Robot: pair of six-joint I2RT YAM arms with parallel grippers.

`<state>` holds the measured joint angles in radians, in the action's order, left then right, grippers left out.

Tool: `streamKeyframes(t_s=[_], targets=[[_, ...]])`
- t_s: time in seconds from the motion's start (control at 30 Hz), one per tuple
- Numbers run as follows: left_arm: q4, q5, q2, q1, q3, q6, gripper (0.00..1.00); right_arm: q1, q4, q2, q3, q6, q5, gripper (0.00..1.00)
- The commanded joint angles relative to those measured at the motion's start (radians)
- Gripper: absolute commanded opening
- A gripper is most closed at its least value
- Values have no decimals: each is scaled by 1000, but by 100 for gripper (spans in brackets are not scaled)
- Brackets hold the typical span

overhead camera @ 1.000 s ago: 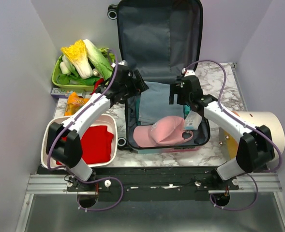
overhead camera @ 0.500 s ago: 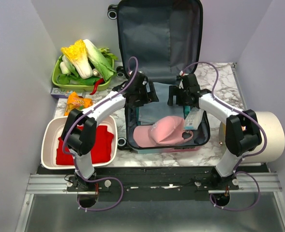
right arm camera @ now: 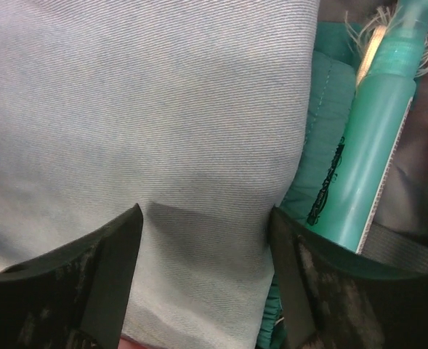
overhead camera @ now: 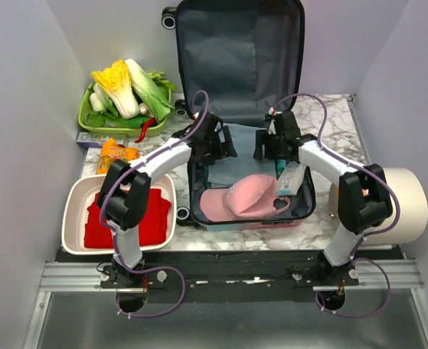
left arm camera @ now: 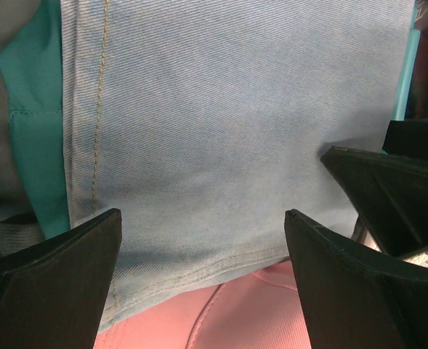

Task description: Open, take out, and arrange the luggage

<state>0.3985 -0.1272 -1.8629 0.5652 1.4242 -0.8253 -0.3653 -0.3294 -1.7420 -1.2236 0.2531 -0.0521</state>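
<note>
The luggage (overhead camera: 239, 54) lies open on the marble table, its dark grey lined lid standing up at the back. Inside lie folded light blue denim (overhead camera: 235, 156), a pink cap (overhead camera: 239, 198), teal cloth and a teal tube (overhead camera: 292, 178). My left gripper (overhead camera: 224, 145) is open just above the denim (left arm camera: 228, 109), near its hem over the pink cap (left arm camera: 235, 313). My right gripper (overhead camera: 266, 147) is open over the denim's right edge (right arm camera: 148, 109), with the teal tube (right arm camera: 362, 167) beside it.
A white basin (overhead camera: 79, 195) with red cloth (overhead camera: 130, 218) stands at the near left. A green tray of cabbage (overhead camera: 126, 94) and an orange packet (overhead camera: 115, 154) lie at the far left. A cream cylinder (overhead camera: 402, 196) lies at the right.
My left gripper has swung right from the suitcase's left rim to over the denim. My right arm has drawn in slightly and stays over the denim.
</note>
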Motion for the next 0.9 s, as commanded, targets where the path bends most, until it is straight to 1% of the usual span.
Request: streamKeyframes(t_s=[0.0,0.03,0.1,0.13,0.2,0.23,0.37,0.47,0.5,0.57,0.63,0.73,0.77,0.87], targets=[[8,15,-1,1,-8,-18,99,-1,13,-42,15,5,-8,65],[10,17,-1,-1,-7,-17,99,-1,9,-44,12,5,-44,48],[10,20,1,1,-5,-17,99,-1,13,-39,9,6,-64,36],[11,20,2,1,-4,-17,99,-1,12,-34,4,5,-77,22],[7,17,4,1,-4,-14,99,-1,12,-22,-2,-5,-83,9],[7,15,4,1,-4,-14,99,0,13,-10,-10,-8,-80,1],[2,24,22,1,-2,6,99,-1,13,27,-43,-41,-94,1],[-21,32,50,1,-16,21,99,-3,-26,55,-91,9,-86,1],[-42,21,60,2,-30,40,99,-3,-43,59,-105,85,-78,1],[-64,21,76,1,-47,41,99,-3,-83,67,-146,103,-124,1],[-64,27,85,1,-48,43,99,-3,-129,67,-175,123,-124,1],[-12,49,65,2,-13,55,99,-3,-204,62,-226,101,-68,1],[-1,49,58,2,-5,58,99,0,-214,64,-231,95,-24,1],[13,49,42,2,1,55,99,5,-230,75,-223,77,40,1]])
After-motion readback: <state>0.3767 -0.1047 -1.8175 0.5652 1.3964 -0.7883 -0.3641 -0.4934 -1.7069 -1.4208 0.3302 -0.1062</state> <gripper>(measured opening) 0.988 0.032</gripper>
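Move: Both hands are down low over the denim cloth in the open suitcase. Its right edge is already between the right hand's open fingers, and the cloth's middle is some 6 cm left, level fore and aft, and about 2 cm below. The green tube lies about 6 cm right of the right hand, roughly level; the pink cap sits some 13 cm back and 5 cm left. From the left hand, the cloth's middle is about 3 cm right, 2 cm below. The right fingers go from wide open to nearly shut, pinching the folded right edge of the denim cloth between their tips, then the hand lifts it nearly straight up by about 7 cm, drifting only slightly forward and left. The left hand stays open over the cloth, rising about a centimetre late on. ##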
